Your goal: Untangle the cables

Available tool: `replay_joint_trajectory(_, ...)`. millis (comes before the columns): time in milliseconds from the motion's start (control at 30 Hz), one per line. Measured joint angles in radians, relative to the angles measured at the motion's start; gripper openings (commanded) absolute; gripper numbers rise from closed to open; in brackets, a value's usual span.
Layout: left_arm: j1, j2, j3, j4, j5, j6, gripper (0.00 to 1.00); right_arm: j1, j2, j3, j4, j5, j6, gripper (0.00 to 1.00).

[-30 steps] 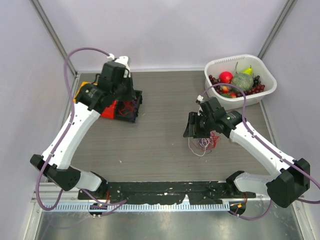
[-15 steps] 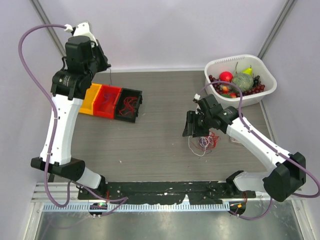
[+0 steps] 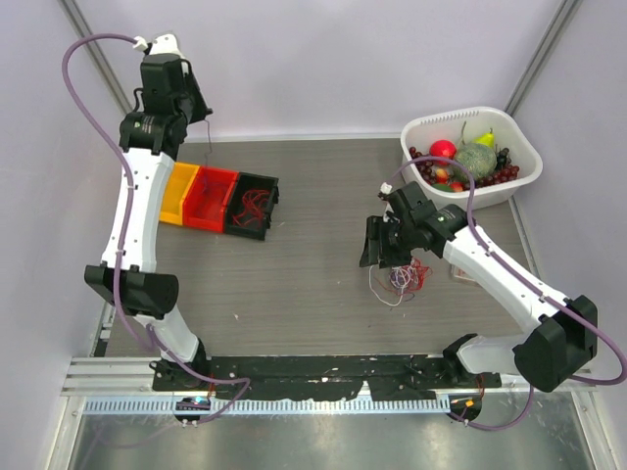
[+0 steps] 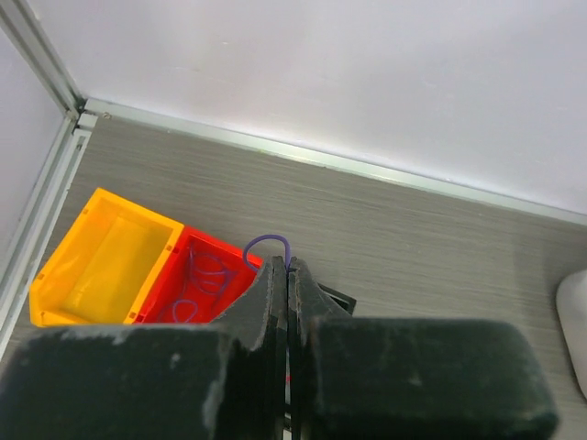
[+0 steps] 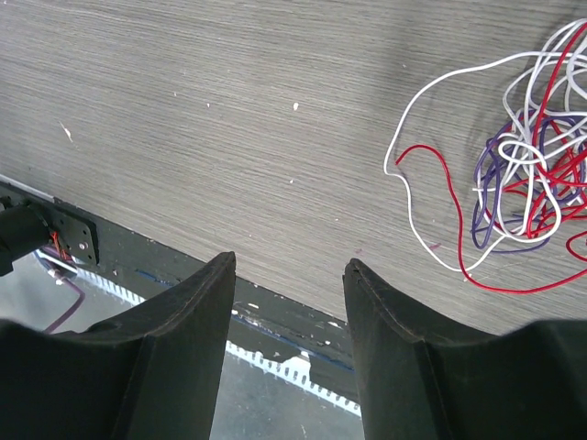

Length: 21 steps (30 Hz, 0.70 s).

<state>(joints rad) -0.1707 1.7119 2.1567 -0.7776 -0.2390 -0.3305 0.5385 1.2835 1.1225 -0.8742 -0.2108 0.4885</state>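
Note:
The cables (image 3: 402, 277) lie as a small tangle of red, white and purple wires on the table right of centre. In the right wrist view this tangle (image 5: 527, 192) sits to the upper right of my fingers. My right gripper (image 3: 377, 247) hovers just left of the tangle, open and empty (image 5: 289, 266). My left gripper (image 3: 203, 116) is raised high at the back left, above the bins. It is shut (image 4: 288, 268) on a thin purple cable (image 4: 266, 242) that loops out from the fingertips.
A yellow bin (image 3: 179, 193), a red bin (image 3: 211, 198) and a black bin (image 3: 253, 204) stand in a row at the left, with loose wires in the red and black ones. A white basket (image 3: 524, 147) of fruit is at the back right.
My left arm has lifted from the bins up toward the back-left corner, gripper still shut. The right gripper has barely shifted beside the tangle.

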Motion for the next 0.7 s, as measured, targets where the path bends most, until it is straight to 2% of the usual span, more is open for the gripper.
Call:
replay_joint_trajectory(133,0.060,0.034,-0.020,0.041,0.033,-0.016,0.00,-0.004,0.000,0.000,-0.009,0.000,0.002,0.56)
replay_joint_trajectory(300,0.122,0.033,-0.142,0.132,0.111,-0.093,0.00,-0.012,0.012,0.005,-0.023,0.003,-0.001,0.55)
replay_joint_trajectory(700,0.207,0.066,-0.322,0.283,0.250,-0.249,0.00,-0.023,0.082,0.047,-0.032,-0.001,-0.016,0.55)
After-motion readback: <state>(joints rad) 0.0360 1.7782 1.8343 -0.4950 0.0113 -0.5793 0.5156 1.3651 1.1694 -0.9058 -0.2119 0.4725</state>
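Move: The left gripper already pinches the purple cable high above the bins. The red bin's middle lies some 38 cm below, about 5 cm back and 3 cm to the left. At that same depth the black bin is around 7 cm back and 8 cm to the right, the yellow bin 3 cm back and 13 cm to the left. From the right hand, the red bin is roughly 40 cm left, 20 cm ahead and 13 cm lower. Bring the left gripper down about 11 cm towards the red bin, drifting some 5 cm forward and 5 cm left, with most of that sideways travel before the steeper descent. Roll the wrist nearly 20 degrees so its left side dips, and keep the fingers shut on the purple cable, its tail hanging below. ##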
